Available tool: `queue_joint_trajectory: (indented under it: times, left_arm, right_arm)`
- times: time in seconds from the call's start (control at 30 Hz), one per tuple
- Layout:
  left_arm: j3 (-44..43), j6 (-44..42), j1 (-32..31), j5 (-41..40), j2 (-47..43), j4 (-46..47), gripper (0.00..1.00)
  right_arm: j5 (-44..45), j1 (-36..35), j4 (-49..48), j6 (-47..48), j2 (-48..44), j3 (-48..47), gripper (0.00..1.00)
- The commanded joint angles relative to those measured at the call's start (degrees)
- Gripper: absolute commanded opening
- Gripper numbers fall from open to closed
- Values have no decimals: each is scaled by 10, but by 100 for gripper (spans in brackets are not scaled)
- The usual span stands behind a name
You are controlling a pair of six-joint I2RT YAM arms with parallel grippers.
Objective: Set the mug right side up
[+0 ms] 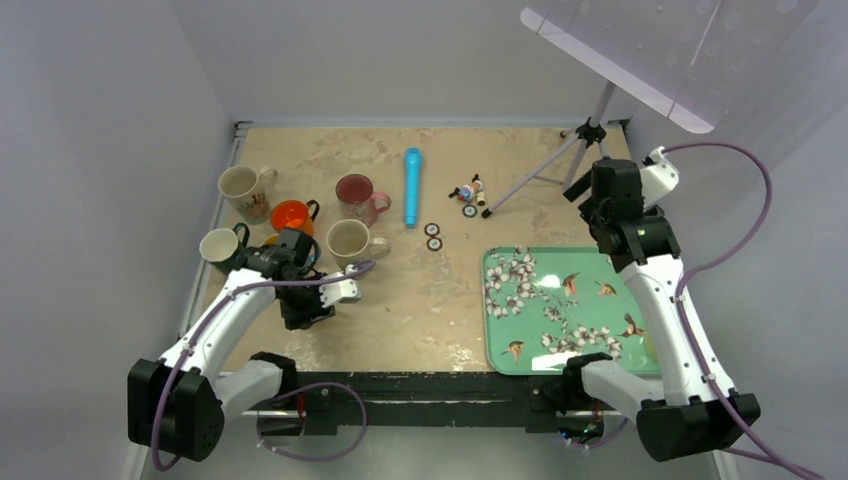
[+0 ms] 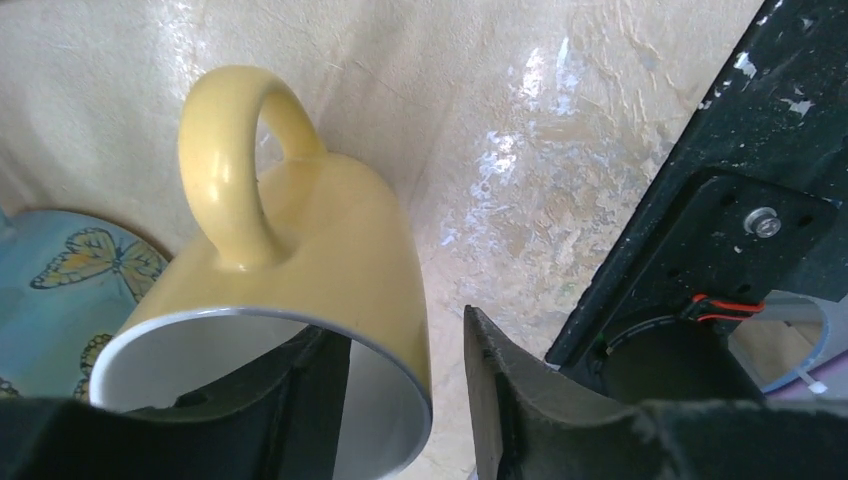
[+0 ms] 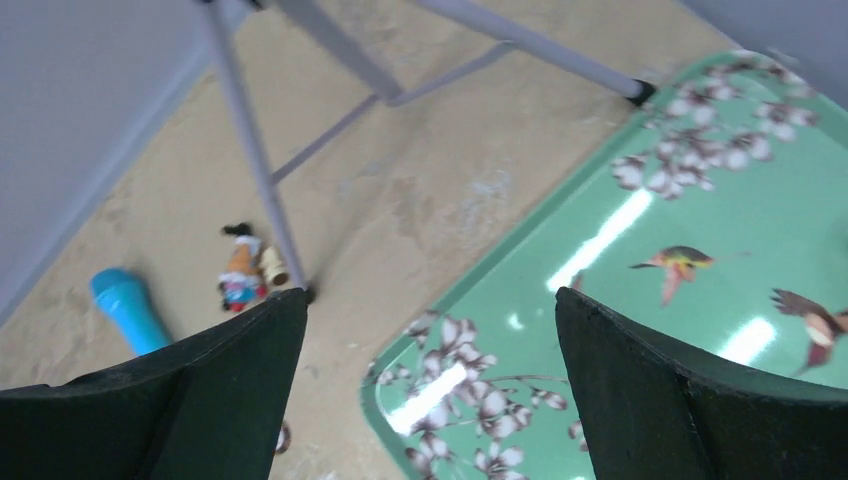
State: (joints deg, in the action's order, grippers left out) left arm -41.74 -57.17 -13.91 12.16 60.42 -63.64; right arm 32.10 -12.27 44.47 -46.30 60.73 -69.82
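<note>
A yellow mug (image 2: 330, 250) with a white inside fills the left wrist view, its mouth towards the camera and its handle on the far side. My left gripper (image 2: 400, 330) straddles its rim. One finger is inside the mug. The other finger (image 2: 490, 380) is outside, a small gap from the wall, so the jaws are open. In the top view the left gripper (image 1: 305, 305) is near the table's front left and hides the mug. My right gripper (image 3: 430, 295) is open and empty, held high just beyond the far edge of the tray, and shows in the top view (image 1: 600, 210).
Several other mugs stand upright at the back left: cream (image 1: 240, 185), orange (image 1: 292, 215), maroon (image 1: 357, 192), beige (image 1: 348, 240), white (image 1: 218, 245). A blue butterfly-patterned object (image 2: 60, 290) sits beside the yellow mug. Also in view are a blue cylinder (image 1: 412, 187), small toys (image 1: 468, 192), a tripod (image 1: 560, 165), a green floral tray (image 1: 560, 310) and the black front rail (image 2: 700, 200).
</note>
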Motion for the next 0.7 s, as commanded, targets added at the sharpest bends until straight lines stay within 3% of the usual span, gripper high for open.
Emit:
queue_joint_trajectory:
  times: [0.0,0.13,0.3,0.5,0.67]
  left_arm:
    - [-47,7,0,2,1,-32,52]
    - [-132,35,0,35,3,-101,56]
    - [-219,61,0,60,2,-161,58]
    - [-254,66,0,60,-1,-183,60]
    - [-259,62,-1,50,-3,-201,65]
  right_arm:
    - [61,82,72,-64,-26,40,99]
    - [113,208,64,-77,-69,91,99]
    - [105,373,39,-77,-82,127,98]
    - [138,487,10,-56,-28,147,99]
    - [153,540,-7,-41,27,176,99]
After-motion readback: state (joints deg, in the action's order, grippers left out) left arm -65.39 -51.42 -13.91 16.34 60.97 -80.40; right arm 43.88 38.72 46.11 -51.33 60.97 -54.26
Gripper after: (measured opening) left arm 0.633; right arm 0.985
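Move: At the left hand the yellow mug stands about 3 cm ahead, 1 cm left and 4 cm lower, its near rim wall between already parted fingers; from that hand the blue mug is some 13 cm ahead and 6 cm left, the cream mug 16 cm ahead and 9 cm right. Far off the right hand, the upside-down pale yellow mug sits about 21 cm back, 24 cm right and 25 cm below, with a tripod foot 1 cm ahead, 11 cm right and 29 cm down. Backing off the yellow mug, the left hand opens its fingers wider and rises some 10 cm, drifting slightly right and forward, so its fingers come clear of the rim. Meanwhile the right hand, empty and wide open, sweeps right and back over the tray towards the pale yellow mug, about 30 cm in all and 10 cm down, turning some 60 degrees clockwise. ##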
